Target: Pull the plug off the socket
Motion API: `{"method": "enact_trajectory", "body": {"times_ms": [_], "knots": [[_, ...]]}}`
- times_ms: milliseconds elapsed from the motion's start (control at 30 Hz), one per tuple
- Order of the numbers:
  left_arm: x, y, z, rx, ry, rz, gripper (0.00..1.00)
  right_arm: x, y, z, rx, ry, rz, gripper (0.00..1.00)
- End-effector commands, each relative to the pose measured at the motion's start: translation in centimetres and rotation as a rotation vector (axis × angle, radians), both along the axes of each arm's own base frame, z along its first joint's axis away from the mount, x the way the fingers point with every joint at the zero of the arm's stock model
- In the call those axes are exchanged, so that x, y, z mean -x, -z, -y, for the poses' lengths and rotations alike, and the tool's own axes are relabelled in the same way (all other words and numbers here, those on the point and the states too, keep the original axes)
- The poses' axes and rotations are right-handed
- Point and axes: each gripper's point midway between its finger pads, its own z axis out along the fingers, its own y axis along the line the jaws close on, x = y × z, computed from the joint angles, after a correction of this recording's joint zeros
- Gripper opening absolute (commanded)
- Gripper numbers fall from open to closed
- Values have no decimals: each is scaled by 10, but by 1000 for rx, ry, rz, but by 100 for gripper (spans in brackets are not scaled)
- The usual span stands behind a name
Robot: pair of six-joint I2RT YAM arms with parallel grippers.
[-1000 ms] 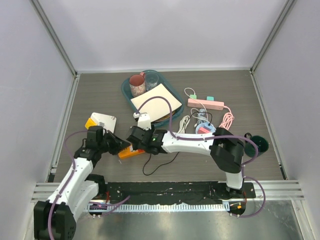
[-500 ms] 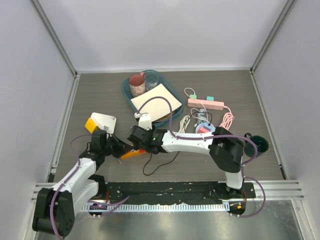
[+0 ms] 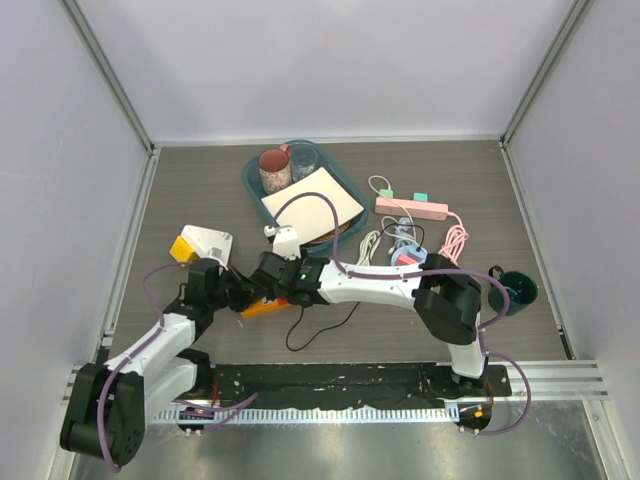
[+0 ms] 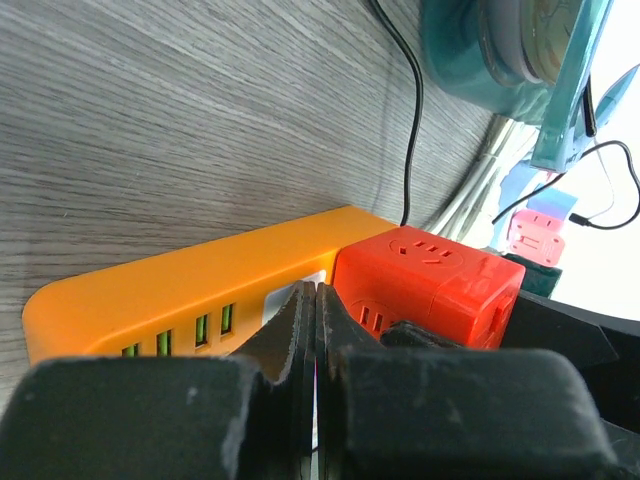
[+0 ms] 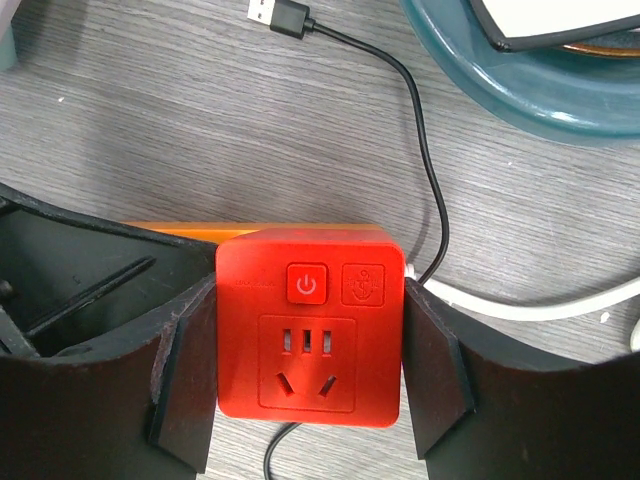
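An orange socket strip (image 3: 262, 308) lies on the wooden table, with a red cube plug (image 5: 308, 330) seated on its right end. My right gripper (image 5: 308, 372) is shut on the cube, its pads (image 5: 185, 375) pressed flat to the cube's left and right sides. The strip's orange edge (image 5: 250, 228) shows just behind the cube. My left gripper (image 4: 315, 300) is shut with nothing between its jaws, the tips resting on the strip (image 4: 180, 295) next to the red cube (image 4: 430, 285). In the top view both grippers meet over the strip, left gripper (image 3: 238, 296) and right gripper (image 3: 272, 290).
A teal tray (image 3: 250, 182) with a mug (image 3: 274, 170), a glass and a paper sheet stands behind. A pink power strip (image 3: 411, 207) and tangled cables lie at right, near a dark green cup (image 3: 518, 288). A white and yellow box (image 3: 205, 242) sits at left. A black cable (image 3: 320, 325) loops in front.
My left arm has dropped lower and brought its shut gripper right onto the orange strip. The right gripper stays clamped on the red cube.
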Motion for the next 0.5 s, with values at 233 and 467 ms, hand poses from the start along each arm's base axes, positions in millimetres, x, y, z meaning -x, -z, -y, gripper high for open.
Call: {"method": "enact_trajectory", "body": {"times_ms": [233, 467], "knots": [[47, 49, -27, -199, -26, -188, 0, -17, -38, 1, -80, 79, 130, 8], [37, 6, -17, -168, 35, -128, 25, -20, -37, 12, -82, 102, 142, 8]]}}
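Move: Just about at the left hand's shut fingertips is the orange socket strip, its middle some 1 cm ahead, 1 cm right and 1 cm below. The red plug, on the strip's right end, is about 5 cm right and 1 cm ahead; the white box lies about 12 cm ahead and 10 cm left. The plug sits between the right hand's fingers, level with its hand point, with the strip's middle about 5 cm left, neither ahead nor back, and 3 cm below. Easing off the strip's face just beside the red plug, the left hand first stays nearly put, tilting only a few degrees, then rises about 1 cm and parts its shut fingers to roughly a fifth of their opening, the tips straddling the white panel. The right hand stays in place and keeps its pinch on the red plug. ##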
